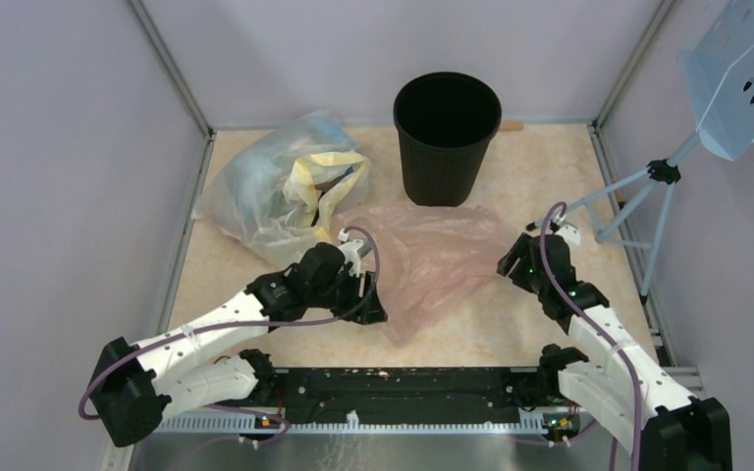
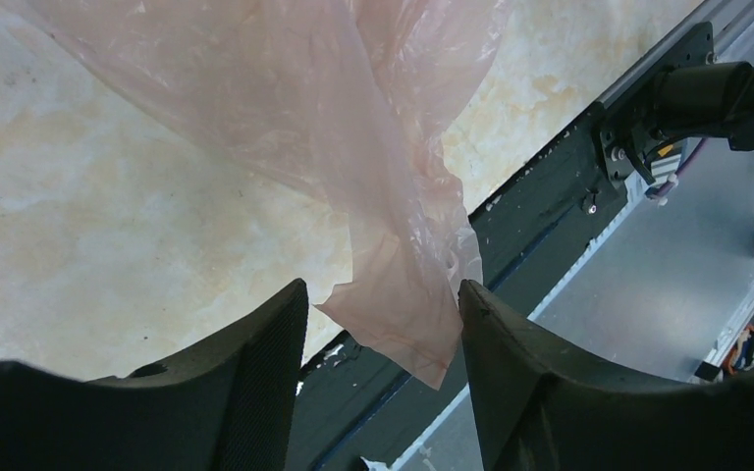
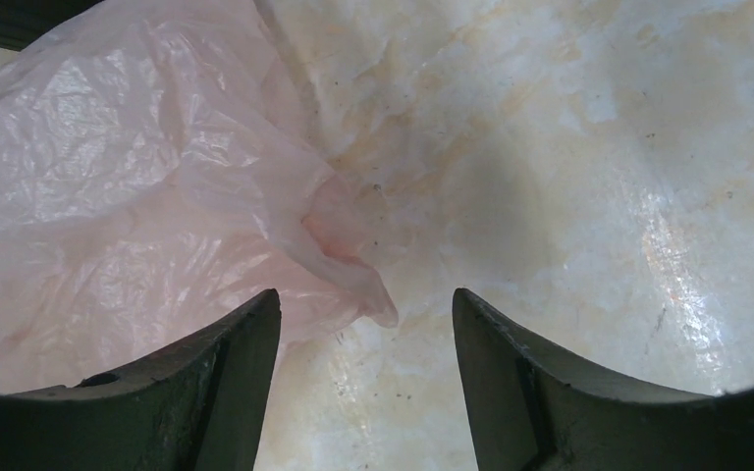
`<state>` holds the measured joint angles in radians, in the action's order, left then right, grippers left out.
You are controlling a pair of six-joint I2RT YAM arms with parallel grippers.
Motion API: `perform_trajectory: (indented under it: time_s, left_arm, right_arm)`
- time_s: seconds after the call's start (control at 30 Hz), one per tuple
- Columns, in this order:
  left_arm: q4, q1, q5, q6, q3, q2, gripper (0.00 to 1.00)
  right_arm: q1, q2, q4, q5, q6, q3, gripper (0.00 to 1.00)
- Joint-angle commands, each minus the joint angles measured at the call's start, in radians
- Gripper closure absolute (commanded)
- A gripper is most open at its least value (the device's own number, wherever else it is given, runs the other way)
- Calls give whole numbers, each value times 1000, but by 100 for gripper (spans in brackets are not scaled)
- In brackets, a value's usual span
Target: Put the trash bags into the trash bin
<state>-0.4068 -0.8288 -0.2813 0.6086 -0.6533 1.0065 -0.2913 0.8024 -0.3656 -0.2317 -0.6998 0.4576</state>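
Observation:
A pale pink see-through trash bag (image 1: pixel 432 257) lies flattened on the table in front of the black ribbed trash bin (image 1: pixel 447 137), which stands upright at the back. My left gripper (image 1: pixel 373 304) is at the bag's near left corner; in the left wrist view that corner (image 2: pixel 393 314) hangs between the open fingers of the left gripper (image 2: pixel 383 294), unpinched. My right gripper (image 1: pixel 512 257) sits at the bag's right edge. In the right wrist view it (image 3: pixel 365 299) is open, with a tip of the film (image 3: pixel 353 280) just ahead of the gap.
A clear bag stuffed with blue and yellow material (image 1: pixel 275 186) lies at the back left, beside the bin. A blue perforated panel (image 1: pixel 741 74) on a tripod (image 1: pixel 638 211) stands at the right. A black rail (image 1: pixel 403 388) runs along the near edge.

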Motion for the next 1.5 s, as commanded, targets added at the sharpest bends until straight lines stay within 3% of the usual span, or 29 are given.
perform_trajectory:
  time_s: [0.0, 0.13, 0.27, 0.33, 0.4, 0.43, 0.5, 0.67, 0.87, 0.97, 1.13, 1.3, 1.47]
  left_arm:
    - [71, -4, -30, 20, 42, -18, 37]
    - [140, -4, -58, 36, 78, 1, 37]
    - [176, -5, -68, 38, 90, 20, 38]
    - [168, -5, -51, 30, 92, 22, 51]
    - [151, -5, -27, 22, 95, 21, 73]
    - [136, -4, -8, 18, 96, 19, 84]
    - [101, -4, 36, 13, 99, 14, 100]
    - [24, -5, 195, 49, 105, -9, 100]
    - [41, 49, 414, 133, 184, -96, 100]
    - [59, 161, 424, 142, 228, -158, 100]
    - [85, 377, 432, 108, 279, -255, 100]
    - [103, 395, 507, 75, 245, -314, 100]
    - [113, 395, 553, 22, 150, -246, 100]
  right_arm:
    - [28, 29, 124, 58, 8, -23, 36]
    - [33, 60, 179, 86, 16, -32, 43]
    - [34, 79, 206, 90, 32, -23, 62]
    - [35, 82, 198, 74, 39, -14, 78]
    - [35, 80, 173, 58, 46, 4, 96]
    - [35, 78, 147, 52, 53, 17, 100]
    - [35, 78, 95, 38, 67, 48, 100]
    - [49, 107, -49, 54, 94, 152, 100]
    - [129, 60, -155, 192, 97, 196, 100]
    - [195, 16, -204, 240, 94, 219, 100]
    - [354, -22, -232, 489, 88, 235, 100]
    - [386, -26, -260, 648, 78, 256, 100]
    - [386, -41, -284, 760, 99, 267, 100]
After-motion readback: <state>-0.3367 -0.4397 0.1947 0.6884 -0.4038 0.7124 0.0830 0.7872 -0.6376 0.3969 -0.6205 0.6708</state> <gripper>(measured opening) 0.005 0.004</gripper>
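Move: Almost between the left fingers lies the pink trash bag's near corner, about 1 cm back, 1 cm right and 3 below; from the right hand, the bag's right corner is roughly 2 cm ahead, 1 left and 2 below. The trash bin is some 31 cm ahead and 15 right of the left hand, the white bag 29 ahead and 22 left. From the right hand the bin is about 23 ahead and 16 left, the blue stand's foot 13 ahead and 6 right. Dipping a couple of centimetres, the left hand shuts on the pink bag's near corner while the right pinches the right corner. The left then swings it about 15 cm left and 10 forward towards the white bag, low before rising slightly, turning some 45 degrees counter-clockwise; the right lifts its corner about 7 cm, drawing back a little and rolling its left side up. ##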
